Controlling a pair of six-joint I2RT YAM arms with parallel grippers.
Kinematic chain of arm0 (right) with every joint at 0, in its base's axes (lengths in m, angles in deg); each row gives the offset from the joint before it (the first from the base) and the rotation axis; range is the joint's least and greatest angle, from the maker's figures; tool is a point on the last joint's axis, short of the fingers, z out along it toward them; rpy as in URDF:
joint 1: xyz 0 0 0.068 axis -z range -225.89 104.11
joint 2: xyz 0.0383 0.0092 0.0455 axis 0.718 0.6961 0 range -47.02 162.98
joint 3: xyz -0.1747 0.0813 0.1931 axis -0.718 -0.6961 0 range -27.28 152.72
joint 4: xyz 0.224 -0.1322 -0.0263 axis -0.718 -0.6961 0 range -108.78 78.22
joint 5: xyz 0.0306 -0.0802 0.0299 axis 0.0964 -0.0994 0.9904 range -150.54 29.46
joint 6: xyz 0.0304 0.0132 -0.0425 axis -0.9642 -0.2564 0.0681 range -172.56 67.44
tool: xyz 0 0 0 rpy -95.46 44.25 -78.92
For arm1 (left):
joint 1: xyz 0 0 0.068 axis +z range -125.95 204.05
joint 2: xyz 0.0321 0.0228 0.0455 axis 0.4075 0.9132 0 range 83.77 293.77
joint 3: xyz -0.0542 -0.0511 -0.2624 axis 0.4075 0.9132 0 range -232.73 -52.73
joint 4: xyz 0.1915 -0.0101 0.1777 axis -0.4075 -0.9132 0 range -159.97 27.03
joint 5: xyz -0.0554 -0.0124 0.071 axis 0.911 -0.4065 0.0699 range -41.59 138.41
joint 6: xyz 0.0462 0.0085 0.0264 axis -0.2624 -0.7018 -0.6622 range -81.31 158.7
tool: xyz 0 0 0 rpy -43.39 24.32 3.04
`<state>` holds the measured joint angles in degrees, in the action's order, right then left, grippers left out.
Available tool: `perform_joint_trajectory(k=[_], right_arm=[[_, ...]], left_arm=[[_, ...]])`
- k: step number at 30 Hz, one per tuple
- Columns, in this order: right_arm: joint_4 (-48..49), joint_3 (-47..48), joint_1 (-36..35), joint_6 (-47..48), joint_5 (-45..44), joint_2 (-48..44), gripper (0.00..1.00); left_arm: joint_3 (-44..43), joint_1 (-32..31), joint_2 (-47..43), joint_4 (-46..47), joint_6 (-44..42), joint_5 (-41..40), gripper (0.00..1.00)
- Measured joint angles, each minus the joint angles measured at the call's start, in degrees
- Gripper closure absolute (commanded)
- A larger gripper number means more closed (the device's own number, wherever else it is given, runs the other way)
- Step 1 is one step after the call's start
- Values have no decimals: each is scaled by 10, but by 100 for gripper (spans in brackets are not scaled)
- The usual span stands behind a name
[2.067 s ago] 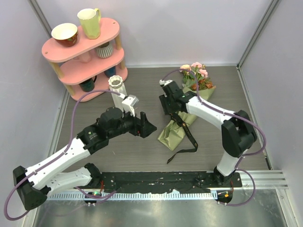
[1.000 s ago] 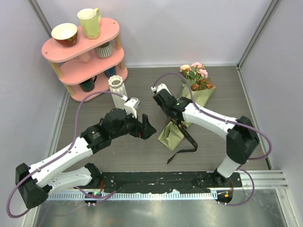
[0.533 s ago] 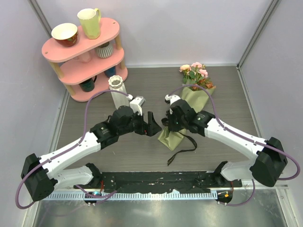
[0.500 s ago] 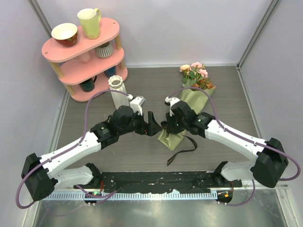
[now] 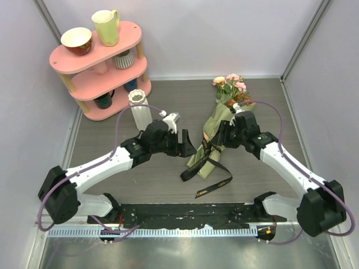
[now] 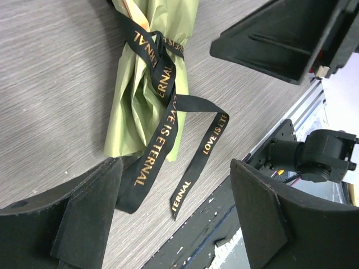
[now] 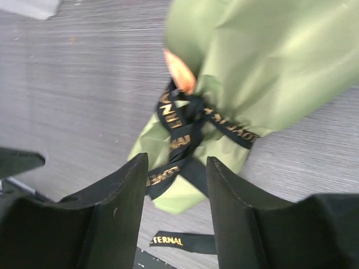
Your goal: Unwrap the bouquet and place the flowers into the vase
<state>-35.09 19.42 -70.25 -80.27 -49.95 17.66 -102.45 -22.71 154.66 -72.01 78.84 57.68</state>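
Observation:
The bouquet [image 5: 208,147] lies slantwise on the table in olive-green paper [image 6: 134,112], its pink and peach flowers [image 5: 231,88] at the far end. Its black ribbon [image 5: 208,168] with gold lettering is still knotted round the paper [image 7: 185,117], and two loose tails trail toward the front. My right gripper [image 5: 215,137] hovers over the wrapped middle, open [image 7: 176,165], with nothing between its fingers. My left gripper [image 5: 188,147] stands wide open [image 6: 174,165] just left of the paper's lower end, above the ribbon tails. The white ribbed vase [image 5: 138,105] stands upright to the left.
A pink three-tier shelf [image 5: 61,59] at the back left carries a yellow-green mug [image 5: 105,27], a bowl [image 5: 77,40] and a striped cup [image 5: 123,59]. A black rail [image 5: 185,213] runs along the near edge, close to one ribbon tail [image 7: 179,241].
My right gripper has swung from the bouquet's left side to its right. The ribbon's tails now lie spread toward the front. My left gripper has moved closer to the paper.

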Motion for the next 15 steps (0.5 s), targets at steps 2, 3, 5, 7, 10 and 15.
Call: perform_joint_trajectory(k=[2,3,5,7,10,15], right_arm=[[2,0,21,-7,-1,28,61],[2,0,26,-10,-2,46,66],[5,0,28,-12,-5,70,73],[17,-1,28,-12,-6,84,76],[40,-1,28,-9,-6,101,76],[65,-1,28,-4,-3,127,70]], left_arm=[[-16,0,40,2,0,15,27],[-24,0,61,2,0,23,29],[-39,0,99,6,0,36,36],[-47,0,127,9,0,44,42],[-51,0,166,16,0,52,49],[-52,0,208,21,0,64,56]])
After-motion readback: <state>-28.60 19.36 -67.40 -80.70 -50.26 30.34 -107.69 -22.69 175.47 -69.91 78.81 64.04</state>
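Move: The left hand has the near ribbon tail roughly 3 cm ahead, 3 cm to its right and 15 cm below; the wrapper's lower end is about 2 cm ahead, 5 cm right, and the other ribbon tail 8 cm back, 9 cm right, at much the same depth. For the right hand, the ribbon knot is some 5 cm ahead, 4 cm left and 10 cm below, with the wrapper's wide sleeve about 11 cm beyond it and 7 cm right of it. Both hands sink together on the ribbon while narrowing their fingers without shutting them: the left drops about 9 cm and shifts 3 to 4 cm to the right, towards the near ribbon tail, its gap closing to roughly half as the fingertips tip down by 10 to 15 degrees. The right hand comes down about 5 cm, most of it early, then eases some 3 cm forward towards the knot with its gap about halved, its tips close over the ribbon at the end, though contact can't be made out. ##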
